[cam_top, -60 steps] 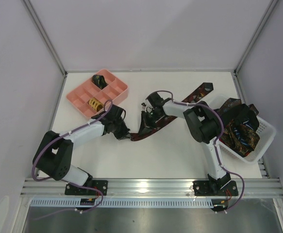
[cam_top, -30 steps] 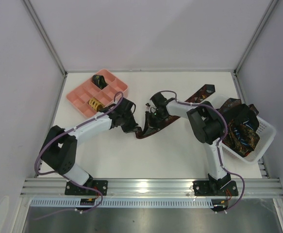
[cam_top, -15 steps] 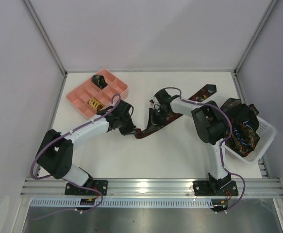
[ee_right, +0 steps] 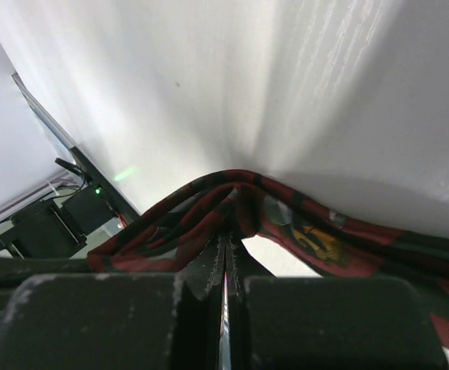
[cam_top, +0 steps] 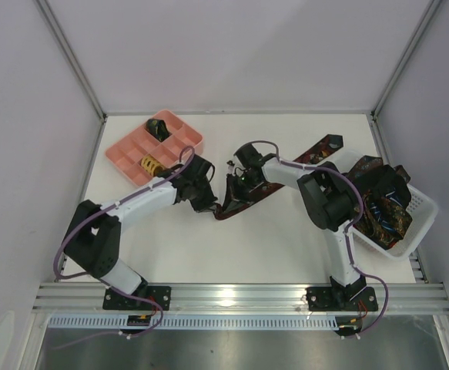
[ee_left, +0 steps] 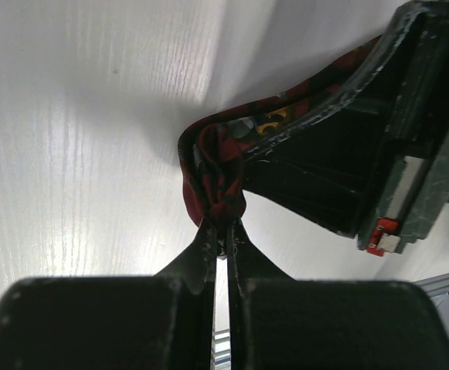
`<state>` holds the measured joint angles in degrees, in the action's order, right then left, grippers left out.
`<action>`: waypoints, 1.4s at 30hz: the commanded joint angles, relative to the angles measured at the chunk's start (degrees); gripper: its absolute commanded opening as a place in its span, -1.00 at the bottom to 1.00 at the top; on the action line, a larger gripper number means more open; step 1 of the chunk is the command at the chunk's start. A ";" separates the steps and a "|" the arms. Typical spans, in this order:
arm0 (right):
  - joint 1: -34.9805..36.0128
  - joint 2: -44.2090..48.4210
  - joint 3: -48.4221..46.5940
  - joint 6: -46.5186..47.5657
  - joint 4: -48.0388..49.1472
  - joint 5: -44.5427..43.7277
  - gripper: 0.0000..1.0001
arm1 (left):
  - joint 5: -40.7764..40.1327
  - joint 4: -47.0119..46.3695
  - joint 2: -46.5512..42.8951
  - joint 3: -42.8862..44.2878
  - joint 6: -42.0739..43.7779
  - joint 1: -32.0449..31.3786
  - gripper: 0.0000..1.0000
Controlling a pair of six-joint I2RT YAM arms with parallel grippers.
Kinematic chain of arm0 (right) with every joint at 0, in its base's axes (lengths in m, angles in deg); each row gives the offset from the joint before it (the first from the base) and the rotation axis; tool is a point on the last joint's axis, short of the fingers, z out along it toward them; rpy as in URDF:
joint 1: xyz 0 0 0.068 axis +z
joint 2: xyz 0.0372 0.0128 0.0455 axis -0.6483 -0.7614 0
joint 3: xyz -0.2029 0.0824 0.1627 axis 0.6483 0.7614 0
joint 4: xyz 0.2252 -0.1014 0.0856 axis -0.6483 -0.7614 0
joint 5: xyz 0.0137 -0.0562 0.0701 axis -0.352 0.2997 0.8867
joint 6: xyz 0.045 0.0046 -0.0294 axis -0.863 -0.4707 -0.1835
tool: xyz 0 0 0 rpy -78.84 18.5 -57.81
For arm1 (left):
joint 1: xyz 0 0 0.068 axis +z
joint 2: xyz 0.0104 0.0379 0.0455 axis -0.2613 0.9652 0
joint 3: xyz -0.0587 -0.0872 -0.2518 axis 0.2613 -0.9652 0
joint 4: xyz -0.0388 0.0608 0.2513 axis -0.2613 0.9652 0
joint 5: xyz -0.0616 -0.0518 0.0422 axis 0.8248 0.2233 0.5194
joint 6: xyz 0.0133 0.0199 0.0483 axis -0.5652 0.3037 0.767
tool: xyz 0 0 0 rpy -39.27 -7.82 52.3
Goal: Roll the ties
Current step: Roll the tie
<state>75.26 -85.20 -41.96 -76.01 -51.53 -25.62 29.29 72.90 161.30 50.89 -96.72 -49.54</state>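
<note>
A dark tie (cam_top: pixel 249 202) with red and yellow patterning lies slantwise across the table's middle, its far end (cam_top: pixel 326 143) near the basket. My left gripper (cam_top: pixel 211 205) is shut on the bunched near end (ee_left: pixel 215 181); its fingertips (ee_left: pixel 222 229) pinch the fabric. My right gripper (cam_top: pixel 236 185) is shut on a raised fold of the same tie (ee_right: pixel 243 196) a little farther along, and in its wrist view its fingers (ee_right: pixel 226 245) meet under that fold. The two grippers stand close together.
A pink compartment tray (cam_top: pixel 184 144) at the back left holds a dark roll (cam_top: pixel 159 126) and a yellow roll (cam_top: pixel 150 164). A white mesh basket (cam_top: pixel 422 213) at the right edge holds several loose ties (cam_top: pixel 382 202). Walls enclose the table.
Over two seconds my left gripper has carried the tie's near end up and right, closer to the right gripper. The right wrist has swung slightly left in the last half second.
</note>
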 commanded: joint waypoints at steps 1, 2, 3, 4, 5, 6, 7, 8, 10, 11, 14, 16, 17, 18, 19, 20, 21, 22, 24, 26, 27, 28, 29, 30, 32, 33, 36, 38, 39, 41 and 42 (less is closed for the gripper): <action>0.31 -1.65 -1.81 -0.61 1.43 0.67 -1.00 | -0.41 -0.06 1.62 4.52 1.65 -0.68 -0.99; 0.13 -1.74 -1.89 -0.61 1.35 0.58 -1.00 | -0.06 -0.06 2.41 5.48 1.74 -0.76 -0.99; 0.22 -1.91 -1.89 -0.70 1.52 0.67 -1.00 | 0.11 0.20 2.76 6.01 1.92 -1.11 -0.99; 0.22 -1.92 -1.89 -0.70 1.61 0.58 -1.00 | 0.20 0.21 3.20 6.54 2.09 -1.29 -0.99; 0.22 -1.92 -1.89 -0.70 1.61 0.49 -1.00 | 0.90 0.21 3.73 7.33 2.18 -1.38 -0.99; 0.22 -1.92 -1.98 -0.61 1.61 0.49 -1.00 | 1.17 0.03 4.60 7.60 2.27 -1.38 -0.99; 0.22 -2.00 -1.98 -0.70 1.78 0.58 -1.00 | 1.26 0.03 5.13 7.86 2.36 -1.73 -0.99; 0.30 -2.00 -1.90 -0.70 1.79 0.58 -1.00 | 1.61 0.20 5.49 8.47 2.44 -1.73 -0.99; 0.13 -2.00 -1.72 -0.79 1.79 0.49 -1.00 | 2.05 0.12 6.98 8.91 2.71 -2.17 -0.99; -0.04 -1.92 -1.63 -0.96 1.87 0.49 -1.00 | 2.22 0.03 7.33 9.35 2.80 -2.34 -0.99; -0.48 -1.65 -0.84 -1.14 2.49 0.67 -1.00 | 2.66 -0.40 9.27 10.14 2.88 -2.52 -0.99; -0.84 -1.48 -0.32 -1.75 3.10 1.02 -1.00 | 3.36 -0.67 10.84 10.50 2.88 -2.61 -0.99; -0.92 -1.22 0.64 -1.93 3.28 0.93 -1.00 | 3.45 -0.59 11.29 11.28 2.97 -2.70 -0.99; -1.27 -0.43 1.00 -2.10 3.89 0.93 -1.00 | 3.46 -0.15 11.90 11.81 3.06 -2.87 -0.99; -1.45 -0.07 1.44 -2.28 4.16 0.76 -1.00 | 3.54 -0.06 12.78 12.25 3.06 -2.87 -0.99; -1.71 0.28 2.23 -2.37 4.33 0.93 -1.00 | 3.46 0.12 13.05 12.69 3.15 -2.87 -0.99; -2.24 0.89 2.41 -2.37 4.16 1.11 -1.00 | 3.28 0.29 13.22 13.31 3.15 -2.96 -0.99; -2.59 1.24 2.67 -2.11 3.81 0.85 -1.00 | 2.84 0.38 13.40 13.75 3.06 -2.96 -0.99; -3.29 2.12 3.64 -1.67 3.46 0.41 -1.00 | 2.67 0.56 13.40 14.19 3.15 -3.05 -0.99; -4.44 2.74 3.99 -1.14 3.28 0.32 -1.00 | 2.31 1.00 13.49 14.54 3.15 -2.96 -0.99; -4.88 2.83 3.99 -0.96 2.84 0.14 -1.00 | 2.40 1.08 13.84 14.63 3.32 -3.05 -0.99; -5.58 2.92 4.08 -0.88 2.75 0.14 -1.00 | 2.40 1.35 14.19 14.72 3.32 -2.96 -0.99; -5.93 2.92 4.08 -0.53 2.75 0.14 -1.00 | 2.66 1.44 14.37 14.89 3.32 -3.05 -0.99; -6.28 2.92 4.08 -0.52 2.67 0.14 -1.00 | 2.58 1.61 14.72 14.89 3.32 -2.96 -0.99; -7.07 3.09 4.17 -0.44 2.58 0.32 -1.00 | 2.49 1.61 14.98 14.98 3.24 -3.05 -0.99; -7.25 3.18 4.17 -0.35 2.66 0.14 -1.00 | 2.58 1.61 15.16 15.07 3.24 -2.96 -0.99; -8.04 2.83 3.91 0.26 2.40 -0.39 -1.00 | 2.58 1.79 15.86 15.77 3.24 -3.05 -0.99; -8.48 1.78 3.64 0.35 2.40 -0.65 -1.00 | 2.66 1.88 16.65 16.47 3.24 -3.05 -0.99; -8.66 1.34 3.56 0.62 2.23 -0.65 -1.00 | 2.93 1.79 17.00 16.82 3.06 -3.05 -0.99; -8.66 0.20 3.55 0.79 2.31 -0.91 -1.00 | 3.19 1.53 17.97 17.70 3.06 -3.05 -0.99; -8.66 -0.24 3.64 0.62 2.31 -1.00 -1.00 | 3.37 1.44 18.41 18.05 3.06 -3.14 -0.99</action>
<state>66.65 -85.27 -37.96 -76.58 -49.19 -25.84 31.61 74.34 178.30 65.97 -94.64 -52.25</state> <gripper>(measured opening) 0.009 0.034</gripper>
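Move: Just under the left fingertips, which already grip it, hangs the rolled end of the tie, about 2 cm down and 1 cm to the right. From the right hand, already shut on the strip beside it, the roll lies some 3 cm left, 2 cm back and 1 cm up. The tie's far end is about 22 cm ahead and 35 cm right of the right hand, 3 cm lower; the pink tray sits 18 cm ahead and 21 cm left of the left hand, 4 cm lower. Carrying the rolled end along the strip, the left hand goes about 5 cm right and 3 cm forward, then also sinks some 2 cm. The right hand first dips, then sweeps about 5 cm right and 4 cm forward towards the tie's far end, turning nearly 10 degrees clockwise. Both grippers stay shut on the cloth. ##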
